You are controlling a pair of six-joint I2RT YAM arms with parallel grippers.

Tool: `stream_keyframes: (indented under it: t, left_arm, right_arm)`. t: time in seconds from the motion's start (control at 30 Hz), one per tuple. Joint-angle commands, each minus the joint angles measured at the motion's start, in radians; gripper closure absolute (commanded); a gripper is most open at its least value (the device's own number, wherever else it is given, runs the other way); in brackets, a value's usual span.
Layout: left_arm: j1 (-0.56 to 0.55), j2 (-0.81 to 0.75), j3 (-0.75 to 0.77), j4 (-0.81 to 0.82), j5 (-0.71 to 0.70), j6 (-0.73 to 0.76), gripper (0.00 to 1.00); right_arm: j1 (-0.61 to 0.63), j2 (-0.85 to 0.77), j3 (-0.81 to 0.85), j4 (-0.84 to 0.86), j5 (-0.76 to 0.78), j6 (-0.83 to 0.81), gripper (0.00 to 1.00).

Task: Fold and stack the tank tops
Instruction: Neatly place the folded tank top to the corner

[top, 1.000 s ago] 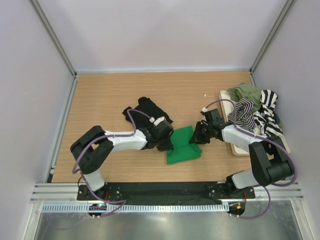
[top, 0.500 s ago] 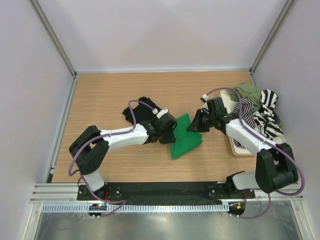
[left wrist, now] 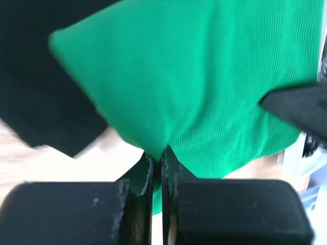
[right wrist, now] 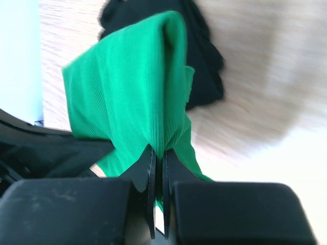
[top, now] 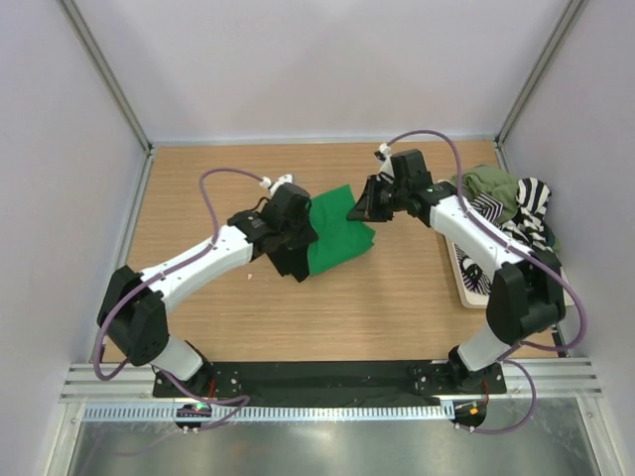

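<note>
The bright green tank top (top: 337, 236) hangs folded between both grippers, lifted above the table. My left gripper (top: 304, 224) is shut on its left edge, with the cloth pinched between the fingertips (left wrist: 157, 153). My right gripper (top: 358, 210) is shut on its right edge (right wrist: 157, 153). The green cloth (left wrist: 204, 87) (right wrist: 127, 87) drapes partly over the black tank top (top: 282, 262), which lies on the wood below (left wrist: 36, 76) (right wrist: 204, 71). The striped tank top (top: 528, 213) and the olive one (top: 491, 181) lie heaped at the right.
A white tray (top: 464, 286) at the table's right edge carries the striped and olive heap. Metal frame posts (top: 104, 74) and grey walls close in the left, back and right. The right gripper's dark finger (left wrist: 299, 108) shows beyond the green cloth in the left wrist view.
Both grippers lifted the green tank top from the near middle and carried it away from the bases and leftward, over the black one. The right jaws closed on it.
</note>
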Motion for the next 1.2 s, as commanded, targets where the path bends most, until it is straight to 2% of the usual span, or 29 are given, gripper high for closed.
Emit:
stream_keyframes:
  t: [0.0, 0.17, 0.43, 0.5, 0.77, 1.17]
  left_arm:
    - [0.097, -0.071, -0.018, -0.026, 0.043, 0.047, 1.00]
    - [0.227, -0.093, -0.049, -0.028, 0.081, 0.083, 1.00]
    - [0.321, -0.068, -0.089, 0.012, 0.133, 0.091, 1.00]
    - [0.329, -0.057, -0.100, 0.029, 0.190, 0.082, 1.00]
    - [0.335, -0.025, -0.158, 0.092, 0.250, 0.059, 1.00]
    - [0.338, 0.029, -0.199, 0.145, 0.256, 0.050, 1.00]
  right_arm:
    - [0.047, 0.094, 0.146, 0.035, -0.034, 0.004, 0.99]
    - [0.094, 0.287, 0.328, 0.049, -0.033, 0.010, 0.99]
    - [0.114, 0.506, 0.528, 0.032, -0.057, 0.009, 0.99]
    - [0.113, 0.540, 0.559, 0.017, -0.060, 0.011, 0.99]
    - [0.114, 0.553, 0.571, 0.009, -0.049, 0.014, 0.99]
    - [0.114, 0.605, 0.593, -0.006, -0.037, 0.035, 0.99]
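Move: Beneath the hands and a little ahead of the left one lies the folded black tank top: its middle is about 5 cm ahead, 4 cm left and 14 cm below the left hand, and some 14 cm left, about level, and 16 cm below the right. The held green tank top has its middle roughly 5 cm right and 2 cm ahead of the left hand. A white scrap lies 16 cm left of that hand, 5 cm back. Carrying the folded green tank top between them, both hands swing left over the black one, the left about 9 cm and slightly forward, the right about 11 cm and clearly forward. They sink 5 or 6 cm towards it, the right early, the left mostly after its sideways travel, turning slightly counter-clockwise; both keep their pinch on the green cloth. ##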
